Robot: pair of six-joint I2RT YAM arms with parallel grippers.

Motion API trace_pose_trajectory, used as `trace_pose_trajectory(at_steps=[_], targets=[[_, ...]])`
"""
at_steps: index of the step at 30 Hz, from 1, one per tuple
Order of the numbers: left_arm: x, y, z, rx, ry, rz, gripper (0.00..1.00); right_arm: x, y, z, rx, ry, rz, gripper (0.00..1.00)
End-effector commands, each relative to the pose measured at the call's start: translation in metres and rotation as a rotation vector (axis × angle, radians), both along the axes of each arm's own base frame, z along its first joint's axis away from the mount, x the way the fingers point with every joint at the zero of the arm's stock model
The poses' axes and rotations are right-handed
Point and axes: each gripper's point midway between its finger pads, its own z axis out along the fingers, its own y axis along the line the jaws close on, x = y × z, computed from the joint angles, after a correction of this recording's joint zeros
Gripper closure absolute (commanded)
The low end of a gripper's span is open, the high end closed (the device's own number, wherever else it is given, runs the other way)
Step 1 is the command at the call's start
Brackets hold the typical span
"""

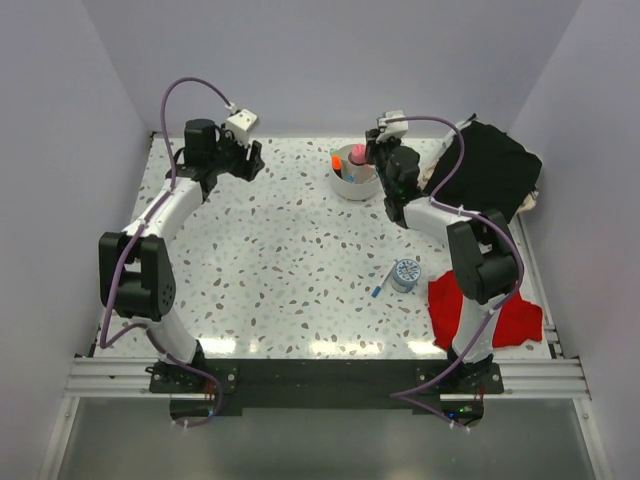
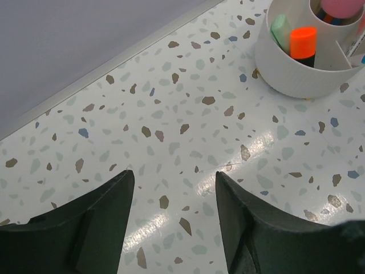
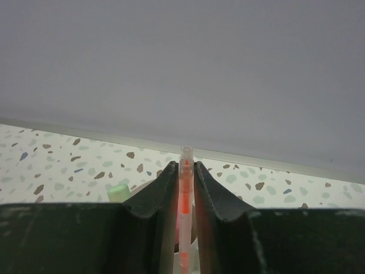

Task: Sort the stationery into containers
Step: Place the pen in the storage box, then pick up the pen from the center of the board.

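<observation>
The round white container (image 1: 355, 186) stands at the back of the table, right of centre; it holds an orange-and-black highlighter (image 2: 303, 45), a pink-capped stick (image 2: 342, 7) and a green-capped item (image 2: 279, 28). My right gripper (image 1: 378, 150) hangs just above the container (image 2: 296, 74), shut on a thin clear pen with an orange-pink core (image 3: 186, 188) that stands upright between its fingers (image 3: 162, 188). A green cap (image 3: 118, 192) shows below them. My left gripper (image 2: 174, 174) is open and empty over bare table at the back left (image 1: 250, 160). A slim blue-and-white pen (image 1: 378, 288) lies on the table.
A small round grey-blue object (image 1: 405, 275) sits beside the loose pen. A red cloth (image 1: 485, 310) lies at the front right. A basket with black cloth (image 1: 490, 170) fills the back right corner. Walls close in the back and both sides.
</observation>
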Motion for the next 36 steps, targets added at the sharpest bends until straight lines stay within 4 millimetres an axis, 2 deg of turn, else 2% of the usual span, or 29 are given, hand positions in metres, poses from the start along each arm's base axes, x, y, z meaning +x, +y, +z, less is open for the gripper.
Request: trace_pose_trajectory(at_steps=[1, 3, 7, 8, 9, 10, 11, 13, 14, 15, 16, 18, 19, 20, 21, 22, 23, 24, 25, 27, 28, 30, 31, 32, 33, 34, 36], targets=[[0.012, -0.001, 0.025, -0.006, -0.075, -0.002, 0.36, -0.001, -0.015, 0.047, 0.049, -0.082, -0.060, 0.77], [0.013, -0.003, 0.025, -0.018, -0.078, -0.001, 0.36, -0.003, -0.018, 0.043, 0.036, -0.059, -0.065, 0.75], [0.012, -0.005, 0.025, -0.038, -0.081, -0.007, 0.36, -0.008, -0.027, 0.049, 0.024, -0.054, -0.077, 0.73], [0.012, -0.006, 0.026, -0.040, -0.081, -0.008, 0.36, -0.011, -0.029, 0.061, 0.028, -0.066, -0.080, 0.73], [0.011, -0.006, 0.028, -0.043, -0.086, -0.007, 0.36, -0.013, -0.033, 0.062, -0.007, -0.058, -0.082, 0.72], [0.010, -0.006, 0.026, -0.042, -0.084, -0.009, 0.36, -0.015, -0.039, 0.068, -0.019, -0.065, -0.087, 0.70], [0.012, -0.006, 0.035, -0.048, -0.117, -0.010, 0.36, -0.020, -0.041, 0.080, -0.028, -0.077, -0.080, 0.69], [0.010, -0.006, 0.034, -0.056, -0.118, -0.007, 0.36, -0.026, -0.045, 0.082, -0.079, -0.054, -0.059, 0.65], [0.009, -0.007, 0.040, -0.064, -0.137, -0.007, 0.36, -0.034, -0.045, 0.093, -0.106, -0.069, -0.033, 0.63], [0.008, -0.007, 0.041, -0.071, -0.139, -0.003, 0.36, -0.038, -0.041, 0.082, -0.169, -0.021, 0.012, 0.60], [0.004, -0.008, 0.037, -0.086, -0.127, 0.001, 0.36, -0.046, -0.025, 0.081, -0.268, -0.030, 0.122, 0.52], [0.000, -0.008, 0.045, -0.103, -0.146, 0.002, 0.36, -0.068, -0.010, 0.053, -0.396, 0.085, 0.285, 0.44], [-0.003, -0.008, 0.041, -0.107, -0.138, 0.004, 0.36, -0.081, 0.006, 0.055, -0.501, 0.061, 0.434, 0.40], [-0.005, -0.007, 0.046, -0.110, -0.150, 0.007, 0.35, -0.093, 0.014, 0.045, -0.552, 0.092, 0.531, 0.39], [-0.007, -0.006, 0.045, -0.110, -0.148, 0.017, 0.34, -0.118, 0.016, 0.009, -0.603, 0.234, 0.648, 0.39], [-0.010, -0.005, 0.041, -0.114, -0.135, 0.026, 0.34, -0.126, 0.018, 0.008, -0.711, 0.206, 0.729, 0.38], [-0.013, -0.002, 0.043, -0.114, -0.138, 0.044, 0.34, -0.143, 0.024, -0.002, -0.732, 0.219, 0.835, 0.37], [-0.015, -0.001, 0.041, -0.113, -0.133, 0.050, 0.33, -0.168, 0.019, -0.027, -0.760, 0.332, 0.931, 0.37], [-0.020, 0.000, 0.031, -0.112, -0.110, 0.056, 0.33, -0.173, 0.018, -0.033, -0.858, 0.299, 1.006, 0.37], [-0.027, 0.002, 0.029, -0.116, -0.102, 0.068, 0.32, -0.198, 0.012, -0.056, -0.895, 0.396, 1.109, 0.37], [-0.033, 0.003, 0.017, -0.125, -0.069, 0.080, 0.25, -0.200, 0.011, -0.063, -0.947, 0.380, 1.154, 0.37], [-0.040, 0.005, 0.016, -0.137, -0.058, 0.098, 0.23, -0.216, 0.006, -0.078, -1.013, 0.415, 1.222, 0.37], [-0.046, 0.005, 0.006, -0.144, -0.031, 0.101, 0.16, -0.220, 0.006, -0.086, -1.069, 0.391, 1.260, 0.34], [-0.051, 0.004, 0.008, -0.153, -0.034, 0.099, 0.00, -0.224, 0.005, -0.091, -1.103, 0.383, 1.278, 0.33], [-0.054, 0.005, 0.006, -0.155, -0.026, 0.103, 0.00, -0.230, 0.007, -0.096, -1.153, 0.359, 1.302, 0.31], [-0.058, 0.005, -0.001, -0.162, -0.008, 0.111, 0.00, -0.240, 0.005, -0.111, -1.196, 0.343, 1.340, 0.30], [-0.062, 0.008, -0.003, -0.159, -0.005, 0.129, 0.00, -0.248, 0.010, -0.116, -1.310, 0.232, 1.380, 0.30]])
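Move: The right hand, its barely parted fingers still around the upright orange pen, is over the storage box, whose middle lies about 3 cm left and 17 cm below, level with it fore and aft. The orange highlighter in the box is about 8 cm left and 1 cm back. The blue-and-white pen on the table lies roughly 33 cm back and 6 cm right, the blue-topped jar 31 cm back and 12 cm right. From the left hand the box is some 27 cm right, level ahead, 13 cm below. The right fingers open and let go of the orange pen in the storage box. That hand shifts about 4 cm right, rises 7 cm while drawing back, then swoops back and down towards the blue-and-white pen, finishing some 20 cm back and 11 cm lower, turned roughly 95 degrees so the fingers point down and left. The empty left hand draws back about 5 cm, opening fully. ##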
